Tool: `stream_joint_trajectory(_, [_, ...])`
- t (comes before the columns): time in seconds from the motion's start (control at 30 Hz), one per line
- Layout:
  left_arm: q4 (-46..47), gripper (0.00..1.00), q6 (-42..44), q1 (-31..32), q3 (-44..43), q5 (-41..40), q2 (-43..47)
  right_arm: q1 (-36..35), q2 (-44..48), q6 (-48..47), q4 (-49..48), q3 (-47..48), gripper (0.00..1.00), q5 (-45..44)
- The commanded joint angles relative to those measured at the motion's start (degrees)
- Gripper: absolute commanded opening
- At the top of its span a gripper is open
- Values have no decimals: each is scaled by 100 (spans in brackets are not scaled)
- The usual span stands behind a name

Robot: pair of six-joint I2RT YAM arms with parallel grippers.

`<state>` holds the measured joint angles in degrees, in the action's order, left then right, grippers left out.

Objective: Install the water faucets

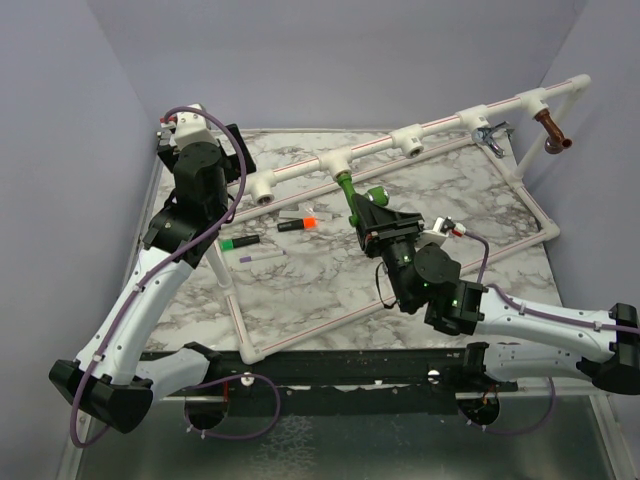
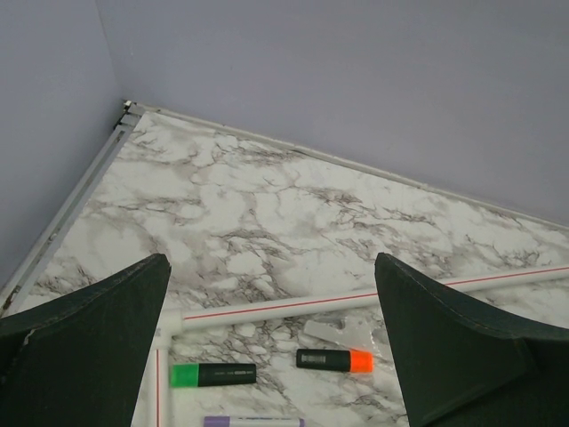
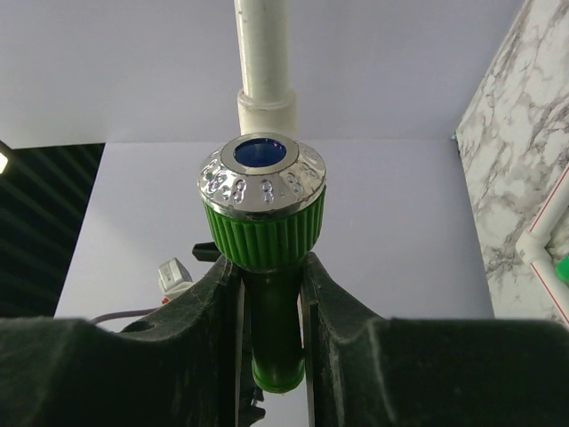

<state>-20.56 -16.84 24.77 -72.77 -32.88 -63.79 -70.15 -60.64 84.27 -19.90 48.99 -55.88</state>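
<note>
My right gripper [image 1: 362, 207] is shut on the bright green water faucet [image 1: 352, 196], whose end meets a white tee fitting [image 1: 338, 163] on the raised pipe rail. In the right wrist view the fingers [image 3: 210, 307] clamp the green faucet's stem [image 3: 274, 342] below its ribbed knob with a chrome cap [image 3: 261, 182]; a white pipe [image 3: 264, 53] rises behind it. A chrome faucet [image 1: 490, 134] and a copper-brown faucet [image 1: 553, 131] sit on the rail at the back right. My left gripper [image 2: 271, 338] is open, raised above the table's left side, holding nothing.
A white pipe frame [image 1: 300, 340] lies on the marble table. Inside it lie a green-capped marker [image 1: 238, 243], an orange-capped marker [image 1: 297, 223] and a purple pen [image 1: 262, 257]. Two free tee fittings [image 1: 264, 191] [image 1: 412, 142] face forward on the rail. Lilac walls close in the left, back and right.
</note>
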Motion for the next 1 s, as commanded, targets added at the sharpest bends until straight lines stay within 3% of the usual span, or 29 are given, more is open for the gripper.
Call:
stream_joint_trajectory(0.0, [-1880, 99, 128, 238, 571, 713, -192, 11, -134, 57, 632, -144, 12, 306])
stream_joint_trajectory(0.17, [-1882, 99, 128, 238, 572, 730, -210, 10, -81, -287, 501, -195, 34, 307])
stream_joint_trajectory(0.43, [-1888, 99, 146, 238, 545, 740, -214, 11, 159, -954, 518, -234, 55, 328])
stream_joint_trajectory(0.6, [-1883, 99, 137, 236, 554, 734, -229, 10, 399, -1556, 420, -327, 63, 461])
stream_joint_trajectory(0.97, [-1878, 99, 137, 238, 536, 739, -280, 10, 1062, -3431, 484, -305, 64, 974])
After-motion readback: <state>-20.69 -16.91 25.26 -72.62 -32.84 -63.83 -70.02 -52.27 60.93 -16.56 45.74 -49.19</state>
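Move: The right hand still pinches the green faucet at its fingertips, its middle about 1 cm ahead of and level with the hand. The tee that the faucet is screwed into is about 8 cm ahead and 4 cm left. On the same rail, at roughly hand height, the empty tee to the left lies some 4 cm ahead and 17 cm left, the one to the right 12 cm ahead and 8 cm right. From the left hand the faucet is about 12 cm back and 28 cm right. The right fingers open and let go of the faucet body while the hand first sinks about 1.5 cm. It then draws back from the tee and to the right, about 2 cm each way, climbing again by a centimetre at the end. Meanwhile the wrist rolls back some 20 degrees, its left side dipping, and the fingers tip slightly upward. ##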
